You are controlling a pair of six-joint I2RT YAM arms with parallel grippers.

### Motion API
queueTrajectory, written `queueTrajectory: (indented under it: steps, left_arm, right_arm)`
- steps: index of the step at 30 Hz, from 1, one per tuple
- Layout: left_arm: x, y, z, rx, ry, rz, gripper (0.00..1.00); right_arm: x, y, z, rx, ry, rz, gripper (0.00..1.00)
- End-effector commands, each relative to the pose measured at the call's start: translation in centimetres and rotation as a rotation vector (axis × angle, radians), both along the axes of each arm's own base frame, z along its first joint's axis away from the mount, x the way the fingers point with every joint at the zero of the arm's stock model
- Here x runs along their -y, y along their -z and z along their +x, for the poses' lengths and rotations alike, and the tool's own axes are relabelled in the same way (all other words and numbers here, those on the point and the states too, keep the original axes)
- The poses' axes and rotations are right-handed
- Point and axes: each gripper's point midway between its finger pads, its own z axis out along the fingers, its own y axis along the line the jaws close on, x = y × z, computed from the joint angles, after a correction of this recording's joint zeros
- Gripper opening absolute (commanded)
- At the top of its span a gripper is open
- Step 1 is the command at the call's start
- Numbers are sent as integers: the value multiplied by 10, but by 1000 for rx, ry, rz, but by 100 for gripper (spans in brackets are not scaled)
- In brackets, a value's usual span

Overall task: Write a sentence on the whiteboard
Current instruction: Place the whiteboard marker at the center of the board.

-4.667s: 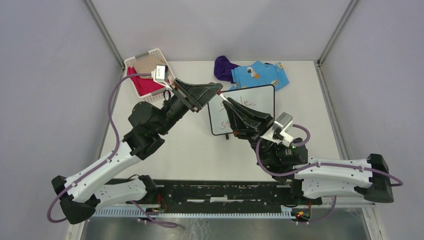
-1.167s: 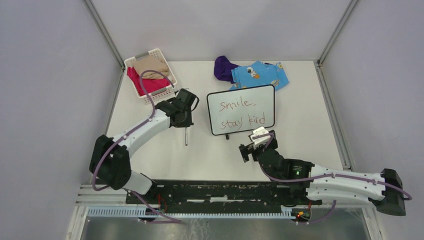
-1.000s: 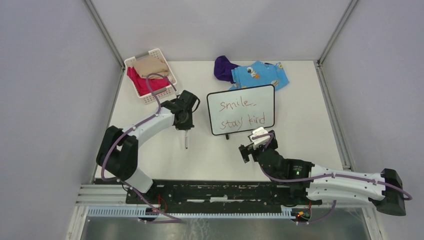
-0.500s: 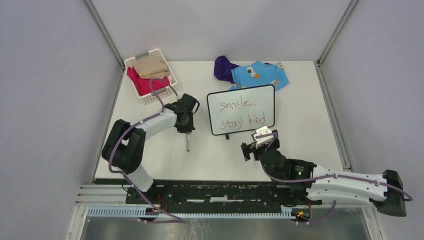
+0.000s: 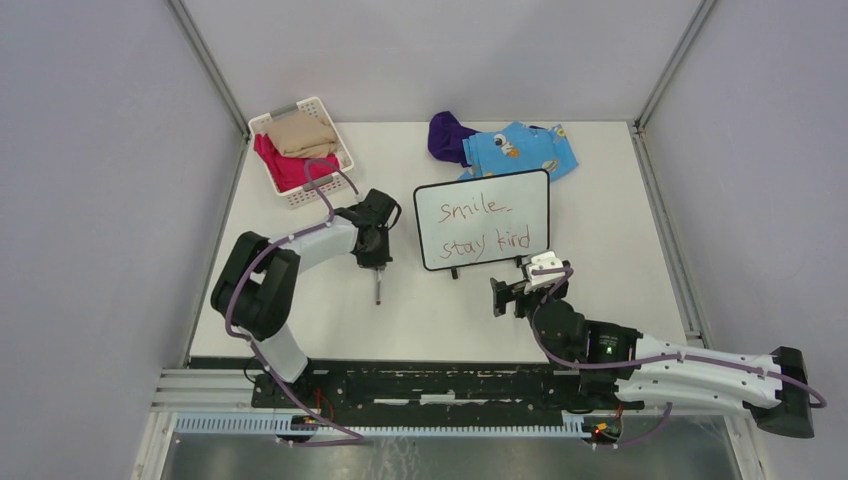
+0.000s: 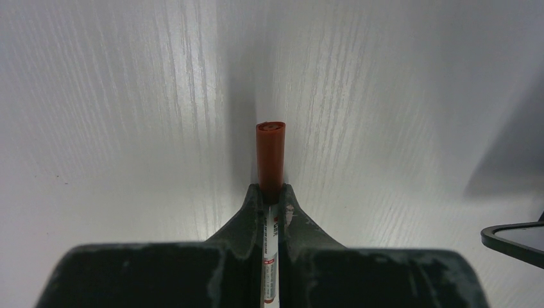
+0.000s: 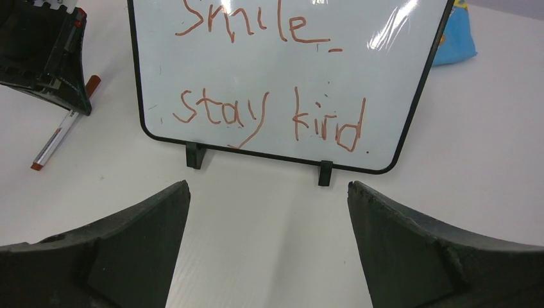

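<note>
The whiteboard [image 5: 483,218] stands on two black feet at mid-table, also seen close up in the right wrist view [image 7: 385,83]. The sentence [image 7: 296,119] reads "smile" over "stay kind" in reddish-brown marker. My left gripper [image 5: 375,258] sits left of the board, shut on a white marker [image 5: 379,288]. The marker's red cap [image 6: 270,154] pokes past the fingertips of the left gripper [image 6: 271,191], low over the table. My right gripper [image 5: 507,297] stands open in front of the board's near edge, nothing between the jaws of the right gripper [image 7: 268,186].
A white slatted basket [image 5: 322,108] with pink and tan cloth stands at the back left. A purple cloth [image 5: 448,135] and a blue patterned cloth [image 5: 520,148] lie behind the board. Grey walls close in the table on three sides.
The left arm has folded back, carrying the marker slightly left and nearer. The right gripper has shifted a little right and away from the board. The left gripper has shut and the right gripper has opened.
</note>
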Motion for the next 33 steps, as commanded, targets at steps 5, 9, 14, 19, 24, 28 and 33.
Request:
queueTrajectory:
  steps: [5,9,14,19,24,28,33]
  left_arm:
    - [5,8,9,-3,32,1,2]
    - [4,13,7,-20,31,12,3]
    - [2,14,6,-25,26,17,10]
    - [0,15,5,-27,21,27,18]
    - [-1,11,2,-19,19,31,30]
    - [-2,7,-4,-7,22,52,37]
    - [-2,6,-12,3,31,94,38]
  right_arm:
    - [4,-1,1,-3,36,38,98]
    - [5,-2,1,0,40,37,98]
    - [8,0,1,-3,42,39,98]
    - [10,1,0,-8,47,50,98]
    - [13,2,0,-8,52,51,98]
    - [13,2,-1,-8,50,51,98]
    - [16,0,0,-5,63,54,98]
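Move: The left hand already grips the marker at the cap's edge just over the table; the marker's middle is about 2 cm back from it and some 1 cm below. The whiteboard's middle lies roughly 26 cm to its right and 12 cm farther out, the board's left foot about 19 cm right and 2 cm back. From the empty right hand, the marker is some 33 cm left, 8 cm ahead and 17 cm below. The left hand eases right about 1 cm at table level, its fingers opening by a third, releasing the marker. ##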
